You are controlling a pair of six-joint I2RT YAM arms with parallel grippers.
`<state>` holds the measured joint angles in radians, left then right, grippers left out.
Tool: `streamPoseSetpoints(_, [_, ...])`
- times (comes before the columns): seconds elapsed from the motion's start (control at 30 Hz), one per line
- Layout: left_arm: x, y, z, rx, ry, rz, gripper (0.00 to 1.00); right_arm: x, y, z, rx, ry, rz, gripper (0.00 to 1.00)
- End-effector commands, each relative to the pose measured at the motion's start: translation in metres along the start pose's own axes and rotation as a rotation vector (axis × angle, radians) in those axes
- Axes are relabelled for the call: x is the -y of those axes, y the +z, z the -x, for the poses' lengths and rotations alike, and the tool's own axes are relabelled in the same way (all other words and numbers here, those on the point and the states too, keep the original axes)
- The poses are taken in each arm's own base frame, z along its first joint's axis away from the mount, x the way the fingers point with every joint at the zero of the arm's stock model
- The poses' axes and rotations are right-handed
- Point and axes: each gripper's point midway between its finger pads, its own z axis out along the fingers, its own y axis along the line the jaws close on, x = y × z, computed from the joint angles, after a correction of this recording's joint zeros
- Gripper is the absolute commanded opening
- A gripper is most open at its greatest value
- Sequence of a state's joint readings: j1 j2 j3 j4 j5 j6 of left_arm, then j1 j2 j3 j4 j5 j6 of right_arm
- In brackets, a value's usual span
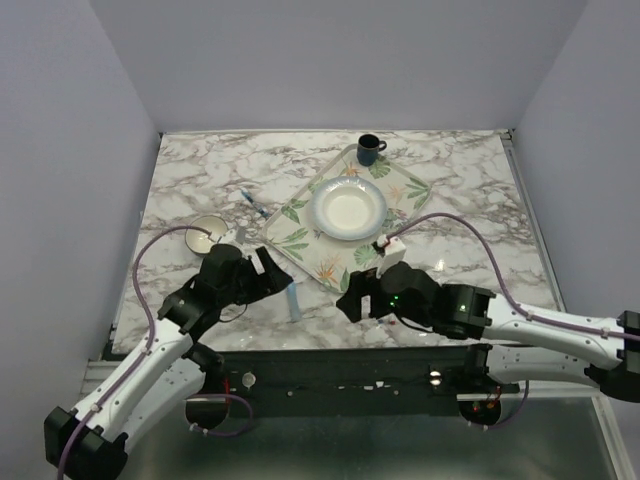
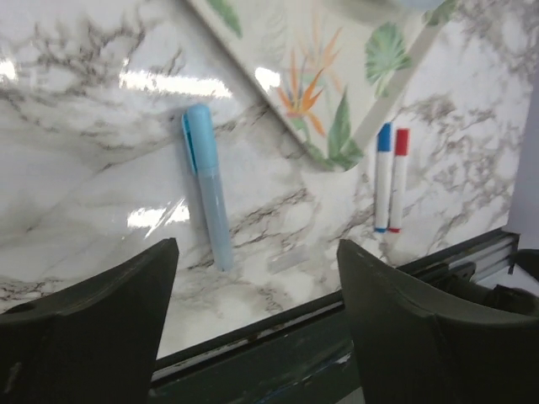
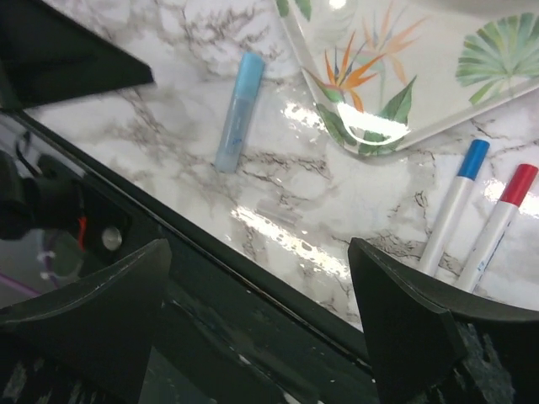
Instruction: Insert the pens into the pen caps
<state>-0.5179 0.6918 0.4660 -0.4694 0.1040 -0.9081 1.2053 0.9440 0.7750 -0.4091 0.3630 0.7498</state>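
A light-blue marker [image 2: 208, 189] with its cap on lies flat on the marble table, just ahead of my left gripper [image 2: 257, 252]. That gripper is open and holds nothing. The marker also shows from above [image 1: 293, 300] and from the right wrist [image 3: 238, 114]. Two slim white markers lie side by side near the tray corner, one with a blue cap [image 2: 383, 177] and one with a red cap [image 2: 398, 177]. My right gripper [image 3: 259, 252] hangs open and empty over the table's near edge, with both white markers [image 3: 459, 202] to its right. A thin dark blue pen [image 1: 255, 205] lies left of the tray.
A leaf-patterned tray [image 1: 300, 235] carries a white plate [image 1: 348, 208]. A dark cup [image 1: 370, 150] stands at the tray's far corner and a small bowl [image 1: 208, 235] at the left. The black table rail [image 3: 278, 303] runs just under both grippers.
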Motion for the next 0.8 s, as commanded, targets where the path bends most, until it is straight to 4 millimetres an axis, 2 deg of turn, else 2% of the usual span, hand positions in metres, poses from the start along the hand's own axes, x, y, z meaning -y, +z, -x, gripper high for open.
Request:
streamPoseSetpoints(0.0, [0.028,-0.042,0.057,0.197,0.161,0.002,0.99,-0.009,0.022,-0.034,-0.173,-0.274,0.061,0.91])
streamPoseSetpoints(0.07, [0.028,-0.055,0.077,0.286,0.200,0.038,0.99,-0.007,0.036,-0.052,-0.251,-0.361,0.070,0.88])
streamPoseSetpoints(0.13, [0.030,-0.073,0.096,0.376,0.247,0.065,0.99,-0.013,0.045,-0.061,-0.301,-0.421,0.103,0.84])
streamPoseSetpoints(0.2, [0.028,-0.085,0.108,0.441,0.280,0.086,0.99,-0.010,0.059,-0.076,-0.359,-0.465,0.103,0.76])
streamPoseSetpoints(0.27, [0.020,-0.101,0.118,0.531,0.282,0.116,0.99,-0.016,0.066,-0.081,-0.392,-0.512,0.128,0.71])
streamPoseSetpoints(0.3, [0.014,-0.103,0.118,0.552,0.283,0.132,0.99,-0.012,0.073,-0.089,-0.423,-0.530,0.118,0.67])
streamPoseSetpoints(0.33, [0.013,-0.114,0.120,0.600,0.274,0.117,0.99,-0.013,0.078,-0.090,-0.434,-0.559,0.120,0.66])
streamPoseSetpoints(0.37, [0.008,-0.119,0.123,0.635,0.257,0.126,0.99,-0.018,0.081,-0.086,-0.430,-0.573,0.126,0.65])
streamPoseSetpoints(0.43, [0.011,-0.133,0.124,0.696,0.242,0.079,0.99,-0.016,0.090,-0.094,-0.466,-0.617,0.130,0.62])
streamPoseSetpoints(0.47, [0.011,-0.138,0.126,0.718,0.236,0.069,0.99,-0.022,0.093,-0.090,-0.461,-0.627,0.141,0.61])
streamPoseSetpoints(0.53, [0.006,-0.151,0.130,0.787,0.205,0.070,0.99,-0.018,0.101,-0.098,-0.495,-0.663,0.140,0.61])
streamPoseSetpoints(0.63, [-0.003,-0.164,0.133,0.842,0.173,0.088,0.99,-0.018,0.109,-0.101,-0.514,-0.695,0.137,0.61])
streamPoseSetpoints(0.77, [-0.007,-0.170,0.132,0.865,0.152,0.085,0.99,-0.011,0.119,-0.114,-0.577,-0.719,0.117,0.60])
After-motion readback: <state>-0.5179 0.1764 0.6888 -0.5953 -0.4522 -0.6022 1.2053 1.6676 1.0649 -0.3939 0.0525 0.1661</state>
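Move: The small clear piece on the bare table near the front edge lies about 10 cm to the left of the right hand, roughly level fore and aft, some 16 cm below. The light-blue marker, already put down, is 6 cm farther out than that piece and 7 cm left of it. The blue-capped pen lies 8 cm right and 6 cm ahead of the right hand. From the left hand, the piece is about 8 cm right, 5 cm back and 9 cm down; the marker is almost straight beneath, 2 cm ahead. Lower the right gripper about 13 cm while carrying it left towards the clear piece, turning it counter-clockwise some 35 degrees, tipping its fingers steeper down and narrowing them to a partial opening, still empty above the table. Meanwhile lift the empty left gripper up and away from the marker, then swing it left, tilting its fingers up about 40 degrees and opening them fully. ##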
